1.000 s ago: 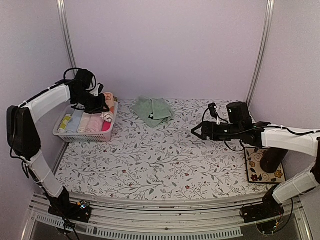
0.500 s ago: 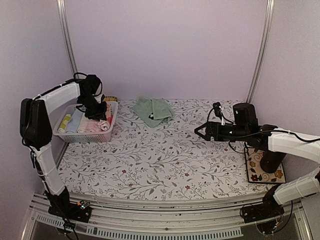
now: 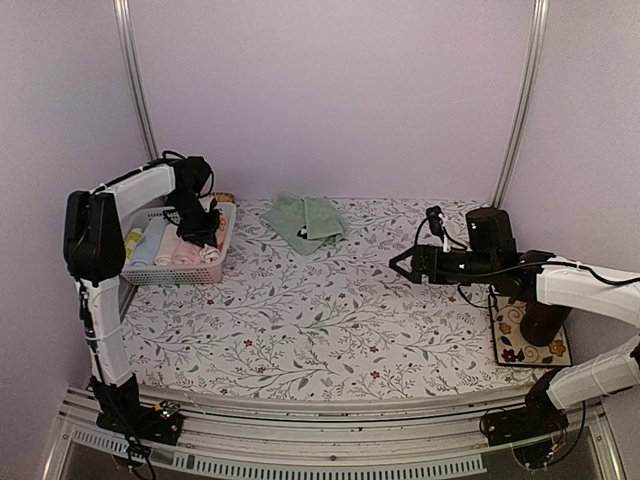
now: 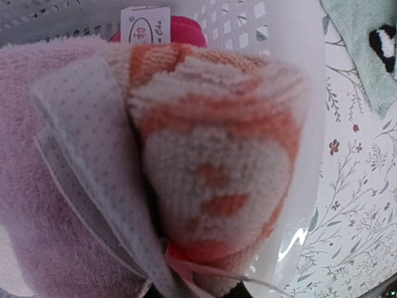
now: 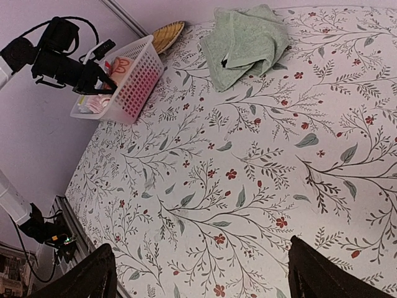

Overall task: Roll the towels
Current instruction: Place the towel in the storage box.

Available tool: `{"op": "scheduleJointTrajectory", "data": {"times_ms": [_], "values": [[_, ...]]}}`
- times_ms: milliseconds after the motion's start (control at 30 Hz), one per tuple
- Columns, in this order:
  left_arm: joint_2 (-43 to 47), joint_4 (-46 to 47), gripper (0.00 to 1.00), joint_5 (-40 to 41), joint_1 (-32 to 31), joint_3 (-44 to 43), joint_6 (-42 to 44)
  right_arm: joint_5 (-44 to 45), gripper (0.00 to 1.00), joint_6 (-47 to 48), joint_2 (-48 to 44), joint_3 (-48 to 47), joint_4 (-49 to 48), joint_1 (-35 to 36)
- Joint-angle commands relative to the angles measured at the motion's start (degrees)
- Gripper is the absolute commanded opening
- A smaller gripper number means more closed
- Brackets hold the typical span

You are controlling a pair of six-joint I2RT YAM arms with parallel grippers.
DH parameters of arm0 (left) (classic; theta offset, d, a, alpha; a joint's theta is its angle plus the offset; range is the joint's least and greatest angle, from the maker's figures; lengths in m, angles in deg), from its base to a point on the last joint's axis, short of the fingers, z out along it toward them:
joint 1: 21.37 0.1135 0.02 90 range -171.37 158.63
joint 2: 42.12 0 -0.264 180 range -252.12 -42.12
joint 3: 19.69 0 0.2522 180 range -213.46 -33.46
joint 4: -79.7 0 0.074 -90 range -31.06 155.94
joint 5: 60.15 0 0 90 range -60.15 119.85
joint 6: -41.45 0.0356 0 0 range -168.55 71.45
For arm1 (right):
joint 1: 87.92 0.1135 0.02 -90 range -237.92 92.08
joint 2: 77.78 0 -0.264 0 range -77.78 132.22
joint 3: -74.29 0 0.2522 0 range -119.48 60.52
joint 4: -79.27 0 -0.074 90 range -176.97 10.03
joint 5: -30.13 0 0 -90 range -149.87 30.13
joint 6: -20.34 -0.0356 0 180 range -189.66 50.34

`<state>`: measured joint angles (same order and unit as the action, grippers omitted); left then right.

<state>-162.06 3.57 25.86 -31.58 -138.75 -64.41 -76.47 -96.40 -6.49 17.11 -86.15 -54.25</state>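
The orange-salmon towel, rolled up, stands in the right end of the white lattice basket. My left gripper is shut on its lower end; the fingers are mostly hidden under the roll in the left wrist view. The mint green towel lies folded and unrolled on the flowered cloth at the back centre; its dark-and-white mark also shows in the right wrist view. Well to the right of it, my right gripper hovers open over bare cloth with nothing between its fingertips.
Several other rolled towels, among them a pink one, fill the basket beside the orange roll. A wicker dish lies behind the basket. A patterned mat sits under the right arm. Purple walls close the back and sides.
The left gripper has moved down, carrying the orange roll into the basket's right end. The right gripper has drifted slightly right and stays open.
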Motion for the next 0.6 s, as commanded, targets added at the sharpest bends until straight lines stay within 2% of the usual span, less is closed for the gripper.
{"op": "scheduleJointTrajectory", "data": {"times_ms": [0, 33, 133, 167, 200, 567], "values": [[-1.4, -2.2, 0.21, 1.0, 0.6, -1.5, 0.2, 0.8, 0.96, 0.4, -1.4, 0.6, -1.0, -0.1], [-1.0, -2.1, 0.30, 1.2, 0.7, -1.4, -0.1, 0.9, 0.96, 0.5, -1.5, 0.6, -0.9, -0.1], [0.9, -2.2, 0.67, 2.2, 0.5, -1.6, -0.7, 1.0, 0.96, 0.5, -1.4, 0.6, -0.9, -0.1], [1.7, -2.2, 0.91, 2.5, 0.4, -1.7, -0.9, 1.1, 0.96, 0.6, -1.4, 0.5, -0.9, -0.1], [2.3, -2.2, 0.96, 2.6, 0.4, -1.9, -1.0, 1.1, 0.96, 0.6, -1.4, 0.6, -0.9, -0.1], [6.7, -1.0, 0.97, 1.9, -0.8, -4.7, -1.8, 1.1, 0.97, 0.6, -1.3, 0.5, -1.0, -0.1]]}}
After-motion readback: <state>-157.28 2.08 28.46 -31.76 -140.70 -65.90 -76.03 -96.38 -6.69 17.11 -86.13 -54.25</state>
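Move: The orange towel, already down in the storage box, sits right at the left hand, its middle about 2 cm ahead, 1 cm to the right and 3 cm below the fingers still pinching it near its tag. The pink towel lies 8 cm left of the hand and 1 ahead; a hot-pink roll is partly underneath, 3 ahead, 1 right. The green towel is some 12 ahead and 26 right. From the right hand the orange towel is roughly 45 cm left and 16 ahead. The orange towel is let go near its tag: the left fingers spread from almost shut to fully open while the hand stays low over it, edging about 1 cm left. Then, wide open, the hand climbs away from the towel, some 4 to 5 cm almost straight up, with its fingers tipping slightly forward. ##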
